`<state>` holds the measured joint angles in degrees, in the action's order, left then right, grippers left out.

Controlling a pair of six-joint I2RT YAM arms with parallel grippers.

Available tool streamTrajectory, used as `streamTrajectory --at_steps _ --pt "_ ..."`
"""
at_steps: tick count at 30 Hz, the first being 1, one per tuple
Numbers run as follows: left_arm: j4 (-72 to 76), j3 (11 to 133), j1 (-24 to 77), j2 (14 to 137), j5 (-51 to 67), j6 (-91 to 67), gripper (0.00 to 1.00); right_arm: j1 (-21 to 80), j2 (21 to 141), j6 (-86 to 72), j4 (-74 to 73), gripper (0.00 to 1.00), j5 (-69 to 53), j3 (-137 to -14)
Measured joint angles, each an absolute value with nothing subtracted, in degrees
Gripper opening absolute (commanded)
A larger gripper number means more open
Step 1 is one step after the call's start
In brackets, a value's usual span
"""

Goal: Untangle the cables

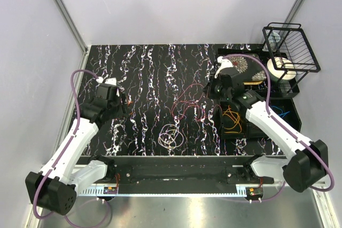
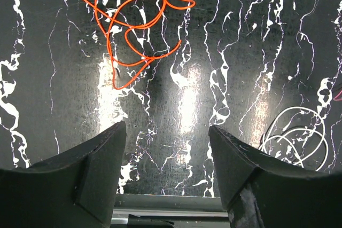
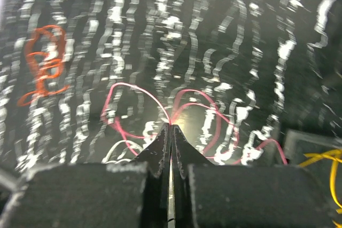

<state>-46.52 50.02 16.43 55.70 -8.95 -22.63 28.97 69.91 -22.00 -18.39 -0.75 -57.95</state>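
My left gripper [image 2: 167,127] hangs open over bare tabletop, nothing between its fingers. An orange cable [image 2: 133,20] lies loose just beyond it, and a pale cable coil [image 2: 296,137] lies off to its right. From above, the left gripper [image 1: 116,104] is at the table's left and the pale coil [image 1: 171,136] lies near the front middle. My right gripper [image 3: 171,126] is shut on a thin red cable [image 3: 203,100], whose loops spread to both sides of the fingertips. The top view shows the red cable [image 1: 184,101] strung across the centre toward the right gripper [image 1: 209,90].
A black tray [image 1: 227,134] at the right holds a yellow-orange cable [image 1: 231,120], and a blue cable [image 1: 281,114] lies behind the right arm. A black wire rack [image 1: 291,46] and a white roll [image 1: 280,69] stand at the back right. A slotted rail [image 1: 176,172] runs along the near edge.
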Motion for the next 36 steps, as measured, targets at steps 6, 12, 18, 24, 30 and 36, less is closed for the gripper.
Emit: streamTrajectory --at_steps 6,12,18,24,30,36 --pt "-46.39 50.02 16.95 55.96 -8.95 -22.50 0.66 28.97 75.48 -24.14 -20.82 0.00 5.80 -57.74" --pt "-46.39 50.02 17.47 56.10 -8.99 -22.48 0.65 28.97 85.69 -27.44 -30.28 0.00 13.02 -60.88" --pt "-46.37 50.02 18.17 56.10 -9.02 -22.50 0.65 28.97 89.32 -28.77 -38.15 0.21 16.97 -63.11" --pt "-46.41 50.02 18.50 56.10 -9.21 -22.50 0.65 28.97 88.88 -27.24 -41.08 0.75 12.93 -64.84" --pt "-46.41 50.02 19.14 56.10 -9.41 -22.52 0.65 28.97 87.00 -21.76 -44.91 0.90 7.77 -70.83" --pt "-46.41 50.02 19.31 56.10 -9.47 -22.52 0.65 28.99 81.54 -18.59 -44.56 1.00 -1.61 -71.53"
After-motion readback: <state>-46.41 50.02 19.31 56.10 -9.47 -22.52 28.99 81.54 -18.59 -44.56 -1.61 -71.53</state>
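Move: The right hand already pinches a raised strand of the pink cable; the cable's loops lie about 6 cm back, 5 cm left and some 17 cm below it. At the same depth, the white cable is roughly 17 cm back and 13 cm left of this hand, and the yellow cable in its tray 10 cm back and 12 cm right. From the left hand, the pink loops lie about 29 cm right, 2 cm ahead and 11 cm below. The right hand lowers the pinched pink cable about 12 cm, edging right, lets go, then rises 8 cm leftward. ##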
